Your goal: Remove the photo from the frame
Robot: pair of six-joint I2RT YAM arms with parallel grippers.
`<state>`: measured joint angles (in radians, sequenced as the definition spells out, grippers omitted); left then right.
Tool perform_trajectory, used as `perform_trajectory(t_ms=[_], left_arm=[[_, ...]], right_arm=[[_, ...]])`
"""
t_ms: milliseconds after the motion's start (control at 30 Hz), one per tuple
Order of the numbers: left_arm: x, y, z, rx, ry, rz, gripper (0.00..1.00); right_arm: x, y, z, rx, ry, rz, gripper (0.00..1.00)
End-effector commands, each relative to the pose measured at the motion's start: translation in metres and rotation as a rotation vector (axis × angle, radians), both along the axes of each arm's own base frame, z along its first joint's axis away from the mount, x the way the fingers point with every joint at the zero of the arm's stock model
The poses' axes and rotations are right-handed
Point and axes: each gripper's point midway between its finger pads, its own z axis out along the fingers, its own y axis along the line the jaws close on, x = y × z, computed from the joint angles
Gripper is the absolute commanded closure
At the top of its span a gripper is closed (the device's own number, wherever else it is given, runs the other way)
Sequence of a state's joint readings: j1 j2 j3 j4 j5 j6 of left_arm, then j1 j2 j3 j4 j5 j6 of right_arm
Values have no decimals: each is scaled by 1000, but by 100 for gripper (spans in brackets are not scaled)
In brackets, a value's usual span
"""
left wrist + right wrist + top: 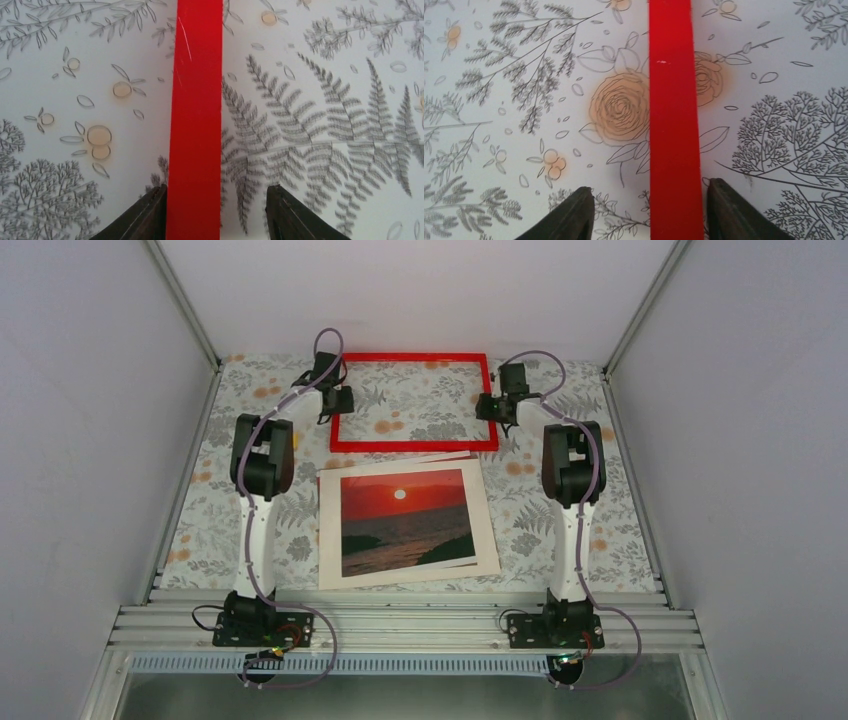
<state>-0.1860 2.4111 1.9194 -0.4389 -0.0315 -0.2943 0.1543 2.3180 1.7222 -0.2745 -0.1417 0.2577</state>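
Note:
The photo (405, 520), a red-orange sunset print with a wide white border, lies flat on the tablecloth between the two arms, outside the frame. The red frame (415, 445) lies flat beyond it, with only floral cloth showing through its opening. My left gripper (338, 400) straddles the frame's left bar (195, 120). It is open (216, 189): the left finger sits against the bar, the right finger stands well apart. My right gripper (492, 405) straddles the frame's right bar (674, 110). It is open too (649, 185), with its right finger close to the bar and a gap on the left.
A second pale sheet (400, 459) peeks out from under the photo's far edge. The floral tablecloth (560, 530) covers the table. Grey walls close in at left, right and back. An aluminium rail (400, 625) runs along the near edge at the arm bases.

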Motion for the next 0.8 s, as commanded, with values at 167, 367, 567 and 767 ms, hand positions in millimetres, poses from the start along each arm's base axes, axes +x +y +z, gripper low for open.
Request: perform_trajectory(t_ms=[167, 367, 567, 767], left_arm=[[-40, -6, 70, -97, -79, 0, 37], [-111, -2, 90, -148, -87, 8, 29], [-199, 3, 84, -224, -47, 36, 22], [-267, 4, 56, -221, 17, 58, 19]], right_arm=[[-44, 6, 59, 50, -25, 41, 35], [-107, 32, 66, 55, 22, 113, 26], [-165, 58, 75, 39, 26, 174, 21], [-219, 70, 81, 28, 23, 213, 17]])
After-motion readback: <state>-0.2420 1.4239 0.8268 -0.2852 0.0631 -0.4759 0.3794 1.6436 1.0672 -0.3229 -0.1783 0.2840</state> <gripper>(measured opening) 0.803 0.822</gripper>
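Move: The photo in its mat lies with its middle about 33 cm back and 18 cm right of the left hand, and some 32 cm back and 18 cm left of the right hand, barely lower than either. The empty red frame is centred 18 cm right of and level with the left hand, each hand's fingers straddling a side bar. The screwdriver lies roughly 11 cm back and 10 cm left of the left hand. The red frame's side bars are left behind as both hands lift off and sweep back towards the photo, fingers spreading wide: the left nearly 24 cm back, rising about 9 cm, then starting to sink, its left side rolling down some 10 degrees; the right about 20 cm back, up 7 cm, then also swinging 7 cm left and turning counter-clockwise. ##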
